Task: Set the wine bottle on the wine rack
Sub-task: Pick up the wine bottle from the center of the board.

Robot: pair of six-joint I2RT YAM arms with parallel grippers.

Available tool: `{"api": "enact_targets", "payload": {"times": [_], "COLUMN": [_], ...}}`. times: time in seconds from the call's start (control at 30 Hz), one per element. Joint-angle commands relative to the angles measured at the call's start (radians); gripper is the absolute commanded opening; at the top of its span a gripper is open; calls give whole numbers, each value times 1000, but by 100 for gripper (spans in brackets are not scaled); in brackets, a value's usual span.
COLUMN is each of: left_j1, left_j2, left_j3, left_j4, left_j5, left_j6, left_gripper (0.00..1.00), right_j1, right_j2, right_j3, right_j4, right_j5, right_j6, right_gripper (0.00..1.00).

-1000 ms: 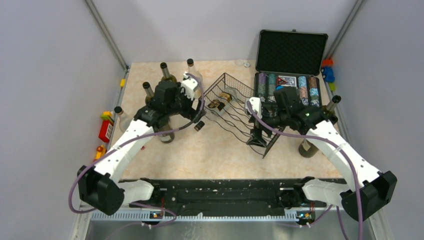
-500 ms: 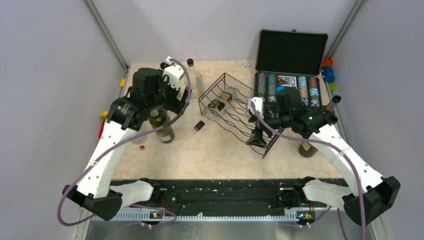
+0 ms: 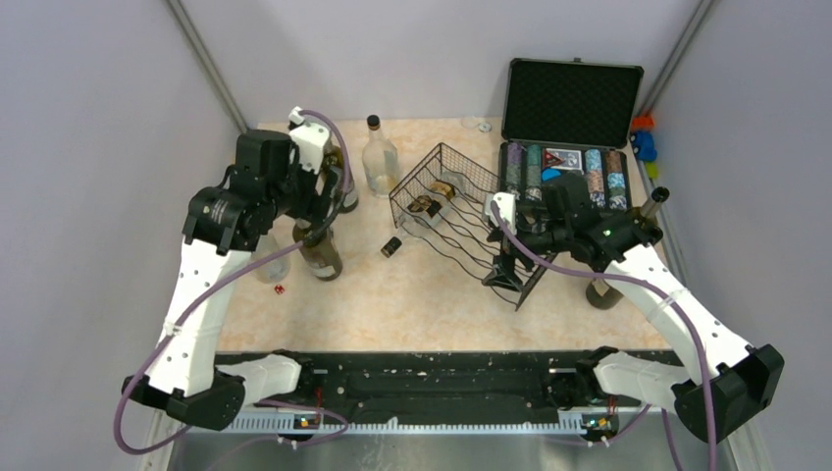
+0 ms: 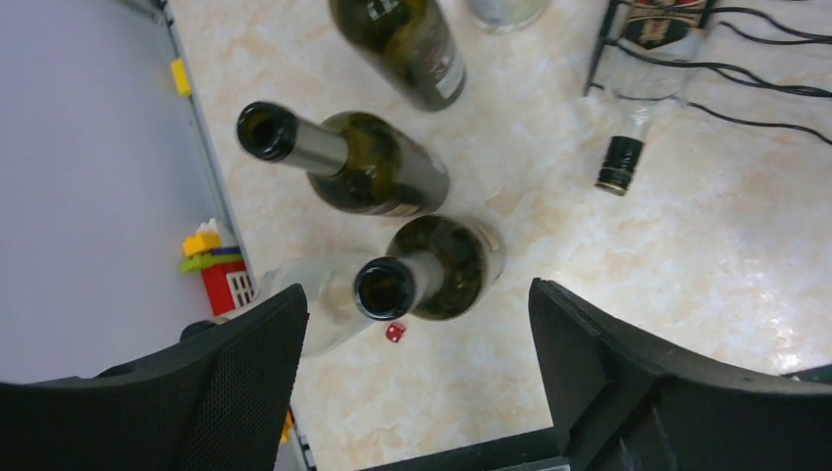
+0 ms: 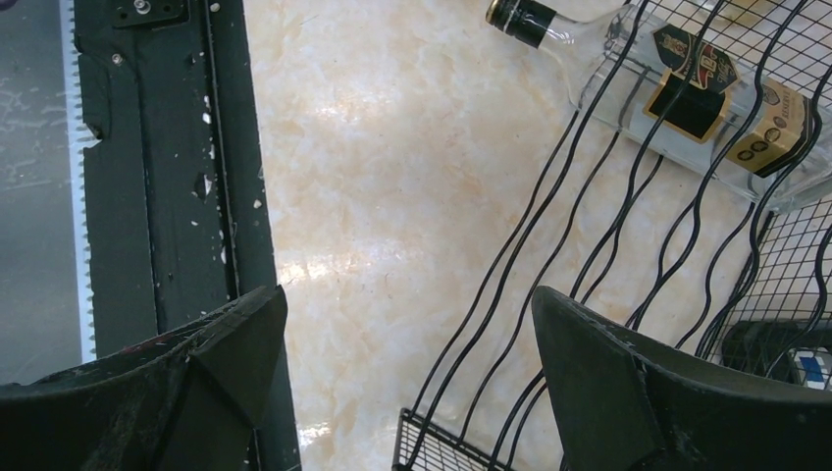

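Observation:
The black wire wine rack [image 3: 469,224] stands mid-table, and a clear labelled bottle [image 3: 424,208] lies in its far-left cradle with the capped neck [image 3: 391,246] poking out. Rack wires [image 5: 589,245] and that bottle [image 5: 687,98] fill the right wrist view. My right gripper [image 5: 407,383] is open over the rack's front corner. Left of the rack stand three dark green wine bottles [image 4: 451,255] [image 4: 378,172] [image 4: 402,44]. My left gripper [image 4: 417,383] hangs open above them. The nearest bottle's open mouth [image 4: 383,289] lies just past its fingertips, untouched.
A clear bottle [image 4: 314,304] and a red die [image 4: 394,333] sit beside the nearest green one. Another clear bottle [image 3: 378,162] stands at the back. An open black case [image 3: 569,98] of chips is at the back right. A further bottle [image 3: 608,289] stands right of the rack. Toys [image 3: 208,250] line the left edge.
My left arm has swung left and back from the rack's side to above the standing bottles, its jaws narrowing slightly. The right arm has barely moved.

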Motion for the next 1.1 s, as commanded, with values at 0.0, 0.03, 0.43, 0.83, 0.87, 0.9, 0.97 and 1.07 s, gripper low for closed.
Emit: {"api": "enact_targets", "payload": {"times": [0.0, 0.03, 0.43, 0.83, 0.87, 0.9, 0.97, 1.07], "left_j1": [102, 127, 288, 326, 326, 326, 326, 327], "left_j2": [22, 28, 69, 83, 82, 79, 72, 60], "left_j3": [21, 21, -80, -176, -184, -191, -206, -221], "left_j4": [-32, -34, -20, 48, 53, 57, 68, 86], "left_j5": [22, 40, 270, 326, 325, 324, 323, 322], "left_j6": [-10, -7, 7, -1, 0, 0, 1, 5], "left_gripper": [86, 85, 72, 63, 62, 60, 58, 54], "right_j1": [10, 12, 16, 21, 21, 21, 21, 21], "right_j2": [-18, -19, -22, -23, -22, -23, -23, -18], "right_j3": [-6, -6, -20, -38, -40, -44, -50, -55], "right_j4": [29, 28, 25, 31, 34, 36, 40, 44], "right_j5": [-32, -32, -29, -35, -35, -35, -34, -37], "right_j6": [2, 2, -6, -13, -14, -13, -14, -15], "right_gripper": [98, 98, 98, 98, 98, 98, 98, 98]}}
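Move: The wine bottle stands nearly straight under my left hand: its middle is about 2 cm ahead, 4 cm to the left and 19 cm below. A second wine bottle stands some 7 cm farther out than it and 3 cm more to the left. A third is about 14 cm beyond it and 2 cm to its right, and a clear bottle about 9 cm to its left, nearly level. From my right hand the wine bottle is about 9 cm ahead, 32 cm left and 8 cm below. I bring my left hand about 4 cm to the left, turning slightly counter-clockwise, to line up with the wine bottle's neck. Then I sink some 9 cm, tipping the fingers about 15 degrees further down and narrowing their gap by about a third, until they straddle the neck just under the mouth without being shut on it. ##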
